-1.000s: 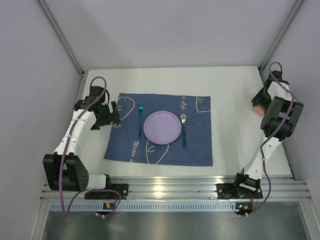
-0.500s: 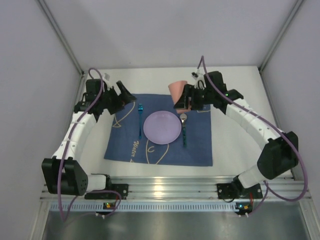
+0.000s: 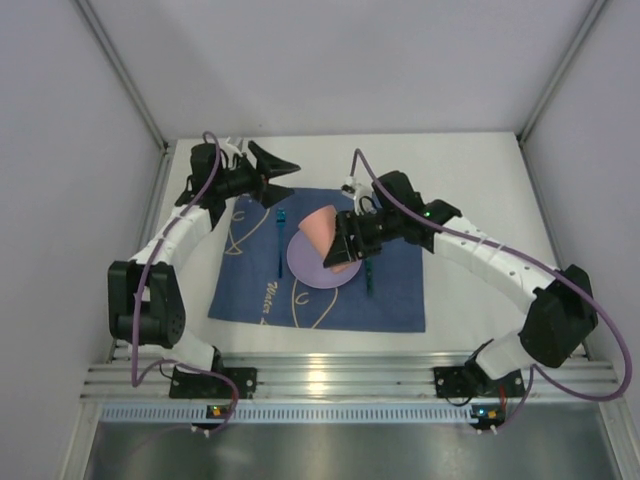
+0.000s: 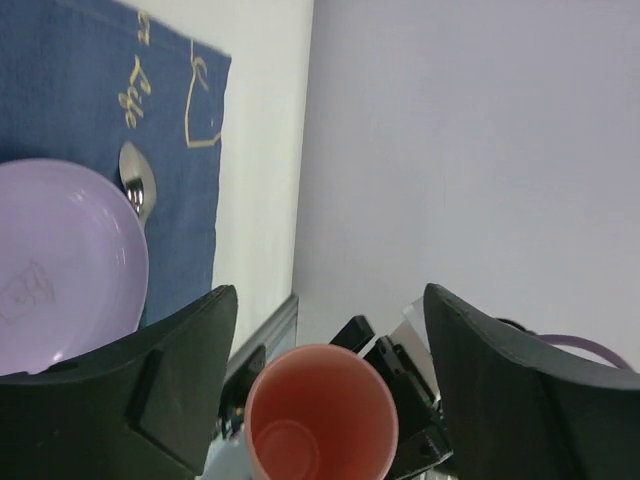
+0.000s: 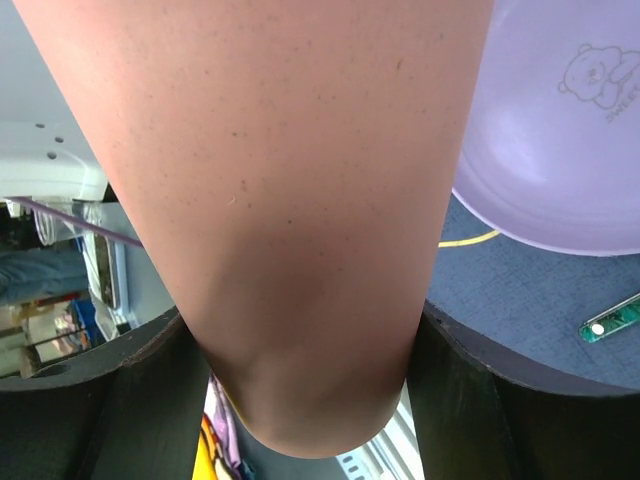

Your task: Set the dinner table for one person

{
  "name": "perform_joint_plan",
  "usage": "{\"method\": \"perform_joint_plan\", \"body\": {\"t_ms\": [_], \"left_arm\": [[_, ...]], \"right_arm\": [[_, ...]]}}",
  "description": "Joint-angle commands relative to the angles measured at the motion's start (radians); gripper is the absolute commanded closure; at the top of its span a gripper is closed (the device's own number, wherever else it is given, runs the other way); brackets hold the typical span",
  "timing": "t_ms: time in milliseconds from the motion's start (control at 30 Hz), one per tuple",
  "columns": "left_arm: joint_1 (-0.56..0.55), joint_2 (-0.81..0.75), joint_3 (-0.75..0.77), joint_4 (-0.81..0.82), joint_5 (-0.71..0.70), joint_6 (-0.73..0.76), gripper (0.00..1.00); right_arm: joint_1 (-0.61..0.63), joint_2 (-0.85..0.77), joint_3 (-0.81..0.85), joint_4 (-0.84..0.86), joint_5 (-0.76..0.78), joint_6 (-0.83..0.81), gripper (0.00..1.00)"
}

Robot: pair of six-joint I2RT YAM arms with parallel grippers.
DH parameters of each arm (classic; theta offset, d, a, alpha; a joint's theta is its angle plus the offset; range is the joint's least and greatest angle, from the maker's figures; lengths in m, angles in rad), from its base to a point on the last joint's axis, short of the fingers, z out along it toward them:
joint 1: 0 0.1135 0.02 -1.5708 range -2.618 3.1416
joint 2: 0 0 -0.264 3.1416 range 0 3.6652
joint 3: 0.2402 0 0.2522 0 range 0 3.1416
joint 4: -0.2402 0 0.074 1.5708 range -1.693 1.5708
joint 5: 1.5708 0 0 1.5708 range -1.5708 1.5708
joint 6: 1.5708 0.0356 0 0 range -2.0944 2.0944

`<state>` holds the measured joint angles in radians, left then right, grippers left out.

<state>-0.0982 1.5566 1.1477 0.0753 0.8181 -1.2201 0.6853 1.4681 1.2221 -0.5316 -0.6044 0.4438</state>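
Note:
My right gripper is shut on a salmon-pink cup and holds it tilted on its side above the purple plate. The cup fills the right wrist view between my fingers. My left gripper is open and empty over the back left corner of the blue mat. In the left wrist view its open mouth faces my left gripper, still apart from it. A teal fork lies left of the plate, a spoon right of it. The white dinner table lies under all.
The ridged aluminium rail runs along the near edge by the arm bases. Grey walls close in the table at the back and both sides. The plate and spoon also show in the left wrist view.
My right arm has carried the cup from the mat's back edge forward and left, over the plate, tilting it. My left gripper has moved toward the back and right, facing the cup.

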Motion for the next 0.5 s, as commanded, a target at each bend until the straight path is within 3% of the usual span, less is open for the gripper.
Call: {"method": "perform_joint_plan", "body": {"t_ms": [0, 200, 467], "left_arm": [[-0.018, 0.022, 0.033, -0.032, 0.121, -0.035, 0.23], [-0.02, -0.03, -0.009, -0.111, 0.19, 0.019, 0.28], [-0.069, -0.049, 0.012, -0.031, 0.303, 0.004, 0.5]], "right_arm": [[0.014, -0.009, 0.094, 0.013, 0.0, -0.037, 1.0], [0.014, 0.017, 0.194, -0.066, 0.074, -0.103, 1.0], [0.014, 0.055, 0.223, -0.084, 0.064, -0.135, 1.0]]}}
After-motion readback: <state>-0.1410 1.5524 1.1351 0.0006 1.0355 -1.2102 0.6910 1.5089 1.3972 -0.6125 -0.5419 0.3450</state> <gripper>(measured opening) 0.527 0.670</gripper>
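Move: Held in the right fingers near its narrow end, the cup has its open mouth turned to the left gripper; from the left hand its middle is some 13 cm back, 8 cm right and 4 cm lower. The left gripper sits about 16 cm ahead, 8 cm left and 6 cm above the right hand. On the mat 20 cm below the right hand, the plate is about 10 cm ahead, 4 cm left, the spoon 9 cm ahead, 8 cm right. Closing in on the cup's mouth, the left hand draws back about 5 cm and right almost 3, dipping slightly and coming up again, turning some 15 degrees clockwise while its fingers narrow to around half open. The right hand keeps its grip and brings the cup to meet it, rising about 4 cm and easing forward 2.5, then sinking a little, with the mouth side tipping up. ##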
